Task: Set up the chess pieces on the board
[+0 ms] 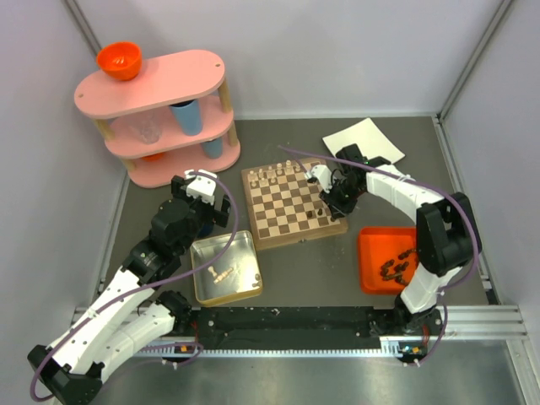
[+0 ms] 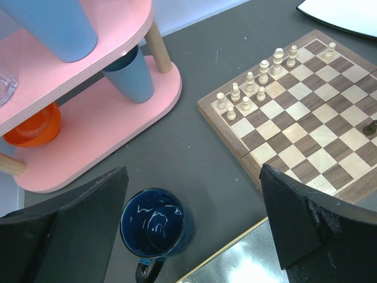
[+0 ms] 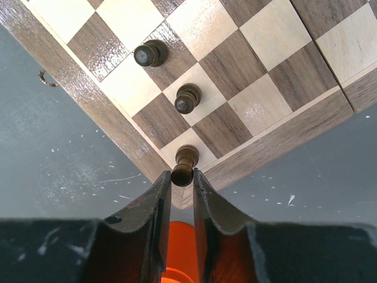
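The board (image 1: 297,239) lies mid-table, with cream chess pieces (image 1: 274,175) lined along its far edge. In the left wrist view the same cream chess pieces (image 2: 259,76) stand in two rows near the board's rim (image 2: 207,112). My right gripper (image 3: 182,175) is shut on the head of a dark brown piece (image 3: 185,160) that stands upright on the board's corner square. Two more dark pieces (image 3: 187,98) (image 3: 151,54) stand on the squares beyond it. My left gripper (image 2: 194,177) hangs wide open above the mat left of the board, holding nothing.
A silver tin (image 1: 196,278) with a few cream pieces sits in front of the board. An orange tray (image 1: 364,261) with dark pieces is at the right. A blue mug (image 2: 154,224) stands below the left gripper, beside the pink shelf (image 1: 160,110). White paper (image 1: 364,139) lies at the back.
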Controlling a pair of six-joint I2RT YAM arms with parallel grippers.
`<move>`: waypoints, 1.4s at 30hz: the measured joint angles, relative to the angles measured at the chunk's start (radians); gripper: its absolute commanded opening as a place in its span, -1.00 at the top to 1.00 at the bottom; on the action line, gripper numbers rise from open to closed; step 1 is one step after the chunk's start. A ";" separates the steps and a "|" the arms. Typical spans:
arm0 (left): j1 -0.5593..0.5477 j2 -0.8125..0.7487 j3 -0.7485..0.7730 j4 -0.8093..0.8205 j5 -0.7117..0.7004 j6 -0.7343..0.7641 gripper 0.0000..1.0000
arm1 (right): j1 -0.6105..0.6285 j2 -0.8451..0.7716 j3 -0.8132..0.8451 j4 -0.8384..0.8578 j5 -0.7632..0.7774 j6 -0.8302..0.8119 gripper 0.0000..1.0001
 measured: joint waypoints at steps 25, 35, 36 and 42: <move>0.000 0.000 0.000 0.000 -0.001 0.000 -0.97 | -0.011 -0.106 0.010 -0.022 0.039 0.016 -0.33; 0.000 0.003 0.000 0.001 -0.002 0.000 -0.98 | -0.256 -0.451 -0.096 -0.012 -0.089 0.016 -0.50; 0.000 0.006 0.000 0.000 -0.002 0.000 -0.98 | -0.286 -0.492 -0.113 -0.008 -0.107 0.018 -0.53; 0.000 0.017 0.000 0.001 0.000 -0.001 -0.98 | -0.504 -0.667 -0.188 0.022 -0.228 0.050 -0.54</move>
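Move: My right fingertips are around the top of the dark rook in the board's near right corner; the rook's middle is about 1 cm straight below me. The nearer dark pawn stands some 4 cm to the left and 2 cm ahead, the farther one about 7 cm left and 1 cm ahead. The orange tray lies roughly 17 cm right, 15 cm back and 6 cm down. From my left hand the rook is around 33 cm right, 2 cm ahead, 21 cm below. I let go of the dark rook with my right hand: I spread the barely loosened fingers well apart almost in place, sinking only about half a centimetre. Then I lift clear by some 15 cm and swing about 12 cm right, off the board's right side, rolling the left side up, tipping the fingers forward and up and turning clockwise, each roughly 20 degrees. ##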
